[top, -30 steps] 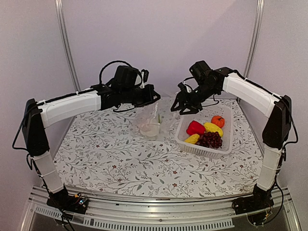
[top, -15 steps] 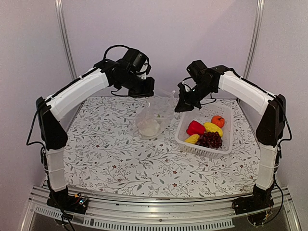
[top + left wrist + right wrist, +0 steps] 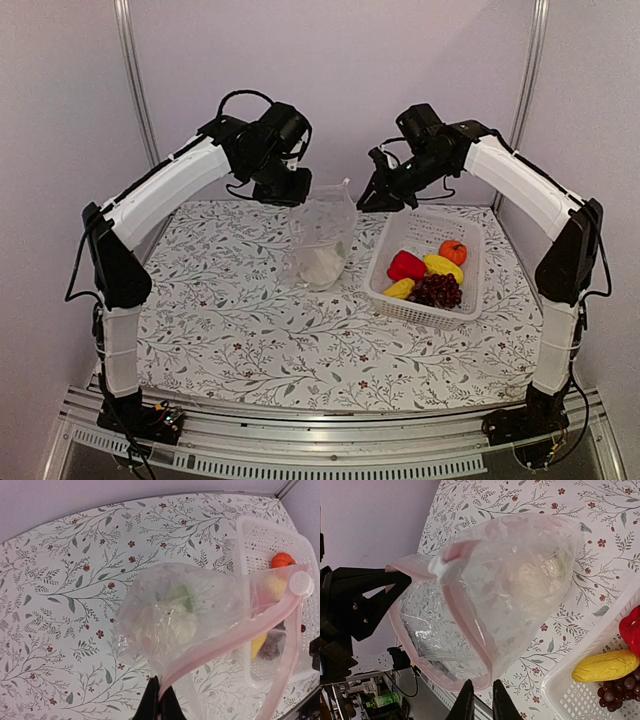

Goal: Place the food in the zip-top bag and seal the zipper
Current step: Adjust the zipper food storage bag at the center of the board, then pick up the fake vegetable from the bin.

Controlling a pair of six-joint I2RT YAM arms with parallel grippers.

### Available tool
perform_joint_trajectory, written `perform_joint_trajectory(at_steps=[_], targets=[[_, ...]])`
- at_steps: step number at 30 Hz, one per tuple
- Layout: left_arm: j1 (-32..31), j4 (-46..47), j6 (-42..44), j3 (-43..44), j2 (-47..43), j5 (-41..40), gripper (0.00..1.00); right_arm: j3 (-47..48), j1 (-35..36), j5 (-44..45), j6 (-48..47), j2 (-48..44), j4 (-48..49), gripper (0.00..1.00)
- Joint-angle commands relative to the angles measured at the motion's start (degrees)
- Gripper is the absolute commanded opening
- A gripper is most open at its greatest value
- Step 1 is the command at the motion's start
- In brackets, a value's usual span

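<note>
The clear zip-top bag [image 3: 322,235] hangs above the table from my left gripper [image 3: 297,190], which is shut on the pink zipper [image 3: 235,630] at one end of the mouth. A white lumpy food piece [image 3: 167,622] lies in the bag's bottom. My right gripper [image 3: 368,200] hovers just right of the bag. Its fingers [image 3: 466,702] stand a little apart at the pink rim [image 3: 470,682], with nothing between them. The red pepper [image 3: 405,265], yellow pieces [image 3: 442,265], orange fruit [image 3: 453,250] and grapes [image 3: 435,290] lie in the basket.
The white perforated basket [image 3: 470,300] stands on the flowered tablecloth at the right, under my right arm. A white slider tab [image 3: 301,584] sits at the far end of the zipper. Metal posts and pale walls close the back.
My left arm has moved sideways with the bag, which now hangs upright. The right gripper has closed from wide to a narrow gap and moved slightly up beside the bag.
</note>
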Motion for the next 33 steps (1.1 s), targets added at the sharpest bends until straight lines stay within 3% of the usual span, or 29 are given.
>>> perform_joint_trajectory(at_steps=[1, 6, 12, 23, 28, 33], targets=[[0.85, 5.3, -1.57, 0.32, -1.94, 0.57, 0.0, 2.94, -0.68, -3.61, 0.19, 0.07, 1.27, 0.22], [1.22, 8.24, -1.45, -1.16, -3.53, -0.51, 0.0, 2.86, -1.49, -5.91, -0.07, -0.09, 0.88, 0.35], [1.63, 8.53, -1.04, -1.69, -3.12, 1.33, 0.0, 1.46, -5.63, -0.07, -4.8, -1.95, -2.41, 0.51], [1.82, 9.98, -0.88, -4.07, -4.03, 2.16, 0.0, -12.24, -10.45, 17.45, -17.91, -3.71, -4.63, 0.64], [1.89, 10.71, -0.59, -5.55, -4.8, 2.42, 0.0, -15.97, -10.76, 16.48, -19.32, -3.11, -1.02, 0.68], [2.0, 10.71, -0.61, -6.46, -5.16, 3.18, 0.0, -17.16, -10.71, 19.06, -21.69, -1.26, -0.21, 0.8]])
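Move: The red pepper in the basket lies about 12 cm to the right of the right hand, 4 cm ahead and 22 cm below; from it, the small yellow vegetable stands 8 cm nearer, the grapes 6 cm farther right and 8 cm nearer, the larger yellow one 10 cm right. From the left hand, which pinches the bag's rim, the white vegetable in the bag is level ahead, 6 cm right, 22 cm below. The bag's rim stays pinched in the left hand, which rises some 3 cm and eases back about 1 cm, ending slightly farther forward. The right hand leaves the rim beside its fingertips, opening from nearly shut to about three quarters; it first lifts 2 cm, then sweeps right and down over the basket towards the red pepper, tipping to point more steeply down. ##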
